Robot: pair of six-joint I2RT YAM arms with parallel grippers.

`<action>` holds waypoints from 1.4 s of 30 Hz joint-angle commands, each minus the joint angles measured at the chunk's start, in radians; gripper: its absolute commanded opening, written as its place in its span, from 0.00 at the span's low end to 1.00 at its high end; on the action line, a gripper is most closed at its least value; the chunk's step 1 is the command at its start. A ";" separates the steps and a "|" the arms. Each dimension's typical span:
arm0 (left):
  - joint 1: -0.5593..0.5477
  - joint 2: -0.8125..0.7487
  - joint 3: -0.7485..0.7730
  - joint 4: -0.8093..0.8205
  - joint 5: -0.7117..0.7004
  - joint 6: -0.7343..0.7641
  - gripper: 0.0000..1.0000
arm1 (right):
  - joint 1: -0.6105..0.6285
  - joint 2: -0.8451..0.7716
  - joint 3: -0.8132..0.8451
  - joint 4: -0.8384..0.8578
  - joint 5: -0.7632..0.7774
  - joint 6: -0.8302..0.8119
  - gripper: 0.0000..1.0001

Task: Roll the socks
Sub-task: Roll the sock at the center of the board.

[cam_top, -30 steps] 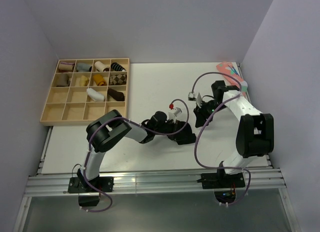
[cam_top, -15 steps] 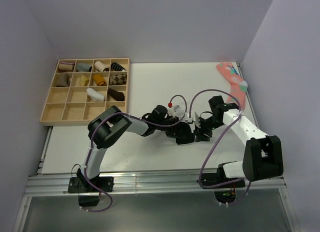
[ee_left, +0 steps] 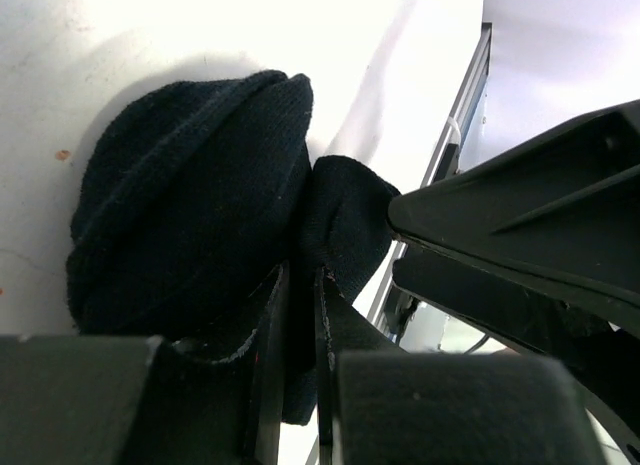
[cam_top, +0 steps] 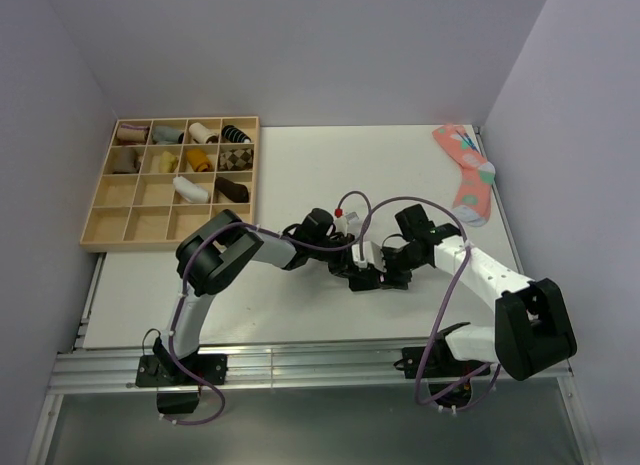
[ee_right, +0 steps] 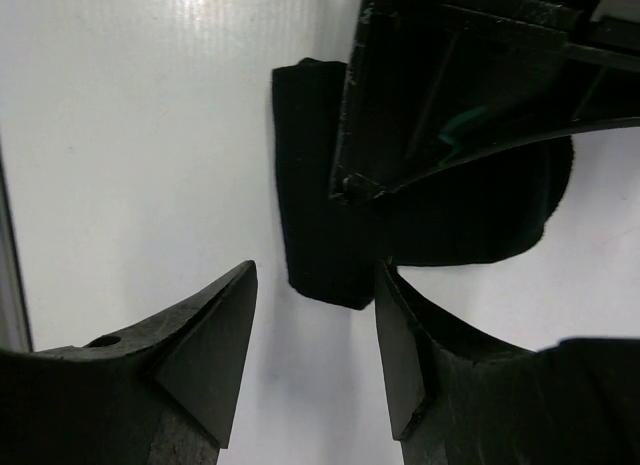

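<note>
The black sock (ee_left: 190,215) lies on the white table as a thick, partly rolled bundle. A loose flap of it is pinched between the fingers of my left gripper (ee_left: 300,285), which is shut on it. In the right wrist view the sock (ee_right: 320,225) shows under the left gripper's body, and its near end reaches in between the tips of my open right gripper (ee_right: 315,275). From above, the left gripper (cam_top: 362,275) and the right gripper (cam_top: 393,273) meet over the sock near the table's middle front.
A wooden compartment tray (cam_top: 150,243) holding several rolled socks stands at the back left. A coral-pink spotted sock (cam_top: 468,175) lies at the back right. The table's front rail (ee_left: 455,135) runs close behind the bundle in the left wrist view.
My right arm has swung in from the back right, down to the black sock, and its jaws have opened wider. The left gripper has kept its hold and shifted slightly.
</note>
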 commanded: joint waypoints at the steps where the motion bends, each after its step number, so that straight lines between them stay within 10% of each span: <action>1: 0.003 0.078 -0.051 -0.205 -0.042 0.056 0.00 | 0.030 -0.006 -0.013 0.095 0.037 0.032 0.58; 28: 0.035 0.109 -0.063 -0.144 0.003 0.017 0.00 | 0.164 0.103 -0.031 0.149 0.121 0.116 0.54; 42: 0.037 0.037 -0.161 -0.044 -0.084 -0.053 0.09 | 0.118 0.345 0.209 -0.136 0.012 0.119 0.20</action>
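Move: The loose end of the black sock that the right hand is going for lies about 3 cm to its left and some 4 cm below, neither ahead nor back, roughly between the open fingers. The bulky rolled part of the sock sits about 4 cm farther out and 6 cm to the left of the right hand, likewise 4 cm lower. The left hand already pinches the sock; from it, the loose end lies about 5 cm to the right, 1 cm back and 1 cm down. The right hand sinks about 3 cm while easing some 2 cm to its left, bringing its open fingers down around the loose end of the black sock beside the left fingertips, then near the bottom it closes them to roughly half their gap and pinches that end, the wrist turning some 10 degrees. The left hand keeps its tight pinch on the sock throughout and creeps about 1.5 cm to the left, away from the right hand's starting place, rolling slightly. ##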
